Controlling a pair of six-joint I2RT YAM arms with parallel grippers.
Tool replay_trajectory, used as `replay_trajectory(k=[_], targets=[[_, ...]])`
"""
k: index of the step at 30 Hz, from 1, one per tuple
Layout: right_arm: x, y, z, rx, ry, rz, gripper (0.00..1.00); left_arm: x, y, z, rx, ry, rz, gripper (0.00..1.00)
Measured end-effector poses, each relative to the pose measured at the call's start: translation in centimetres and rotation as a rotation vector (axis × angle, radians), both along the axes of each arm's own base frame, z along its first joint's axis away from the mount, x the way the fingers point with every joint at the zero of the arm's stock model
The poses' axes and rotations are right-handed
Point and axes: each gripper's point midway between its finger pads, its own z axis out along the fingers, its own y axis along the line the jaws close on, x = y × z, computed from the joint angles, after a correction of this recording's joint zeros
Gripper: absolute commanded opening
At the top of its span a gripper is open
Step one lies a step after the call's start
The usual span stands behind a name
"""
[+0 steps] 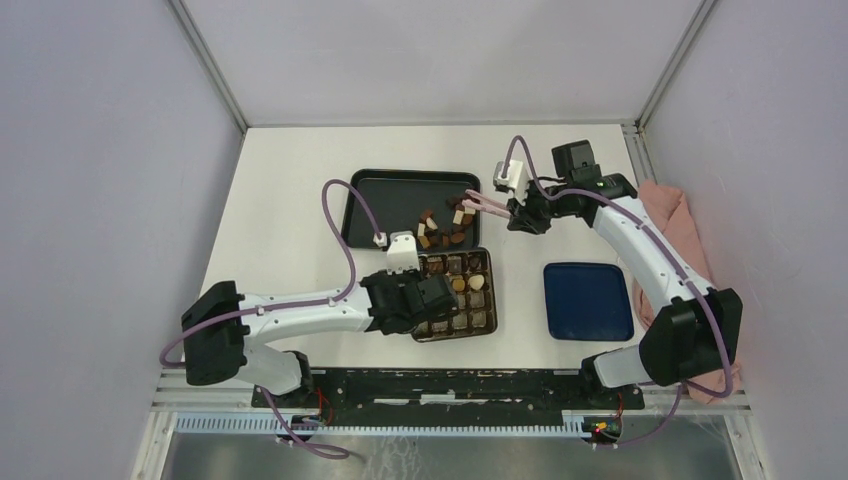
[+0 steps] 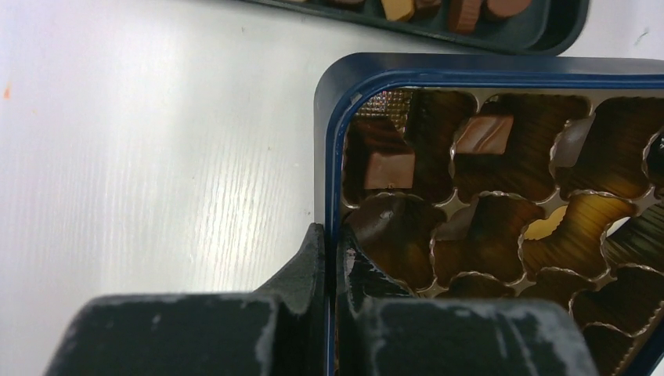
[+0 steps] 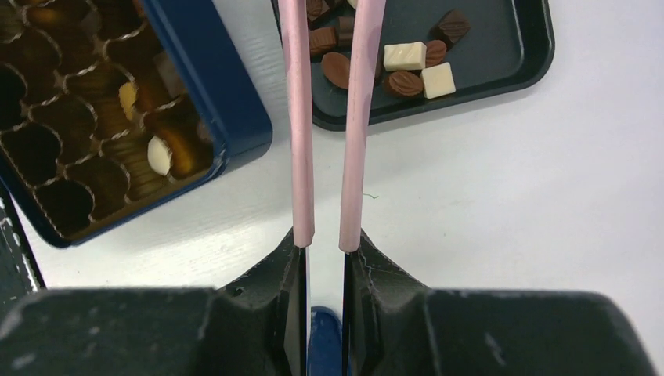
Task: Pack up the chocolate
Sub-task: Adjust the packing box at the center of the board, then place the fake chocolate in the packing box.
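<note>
Loose chocolate (image 1: 445, 228) (image 3: 405, 56), brown and cream-white pieces, lies in the right part of a black tray (image 1: 380, 195) (image 3: 501, 55). A few pieces (image 2: 389, 168) (image 3: 159, 154) sit in compartments of the dark blue box (image 1: 492, 300) (image 2: 470, 66) (image 3: 211, 86) just below the tray. My left gripper (image 1: 432, 295) (image 2: 333, 239) is shut on the box's left wall, one finger inside and one outside. My right gripper (image 1: 515, 212) (image 3: 326, 243) is shut on pink tweezers (image 1: 480, 205) (image 3: 297, 117). Their arms stand apart and reach over the tray's pieces; their tips are out of the wrist view.
A blue lid (image 1: 588, 300) lies flat to the right of the box. A pink cloth (image 1: 675, 215) is bunched at the table's right edge, behind the right arm. Grey walls enclose the table on three sides.
</note>
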Motion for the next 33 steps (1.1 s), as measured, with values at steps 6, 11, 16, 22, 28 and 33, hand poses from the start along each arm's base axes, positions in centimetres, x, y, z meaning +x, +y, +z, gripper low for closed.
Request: replay_trajectory(k=[6,11,16,22,28,33], targets=[[-2.5,-1.1,0.5,-0.048,-0.044,0.071,0.00,0.2,1.2,-2.7,-0.067,0.170,0.057,0.02],[-5.1,-1.8,-0.4,-0.096,-0.040,0.159,0.00,0.5,1.8,-4.3,-0.105,0.275,0.089,0.16],[-8.5,-1.0,-3.3,-0.167,0.004,0.282,0.00,0.5,0.7,-6.2,-0.125,0.348,0.077,0.30],[-11.4,-0.1,-5.9,-0.238,0.040,0.391,0.00,1.1,0.2,-6.1,-0.162,0.347,0.080,0.51],[-11.7,-0.2,-6.6,-0.318,0.010,0.420,0.00,0.8,0.7,-2.8,-0.223,0.303,0.056,0.68],[-12.3,0.6,-7.2,-0.388,-0.009,0.465,0.00,1.3,2.9,4.3,-0.248,0.116,-0.046,1.00]])
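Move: The packing box's left wall is already pinched in the left gripper and held up; the box's middle lies about 9 cm to the right, 3 cm back and 4 cm lower. The chocolate tray's middle is some 15 cm straight ahead of that gripper. From the right hand, holding tweezers, the box is about 14 cm back, 13 cm left and 13 cm below, with the blue tray 16 cm back and 16 cm right. Lower the left gripper about 6 cm, tipping it 20 degrees further down, to set the packing box on the board; open the fingers wide off its left wall, then lift them some 10 cm clear. Meanwhile draw the right hand back about 12 cm and down 7, still gripping the pink tweezers and turning counter-clockwise, so that they reach over the box's right part. ##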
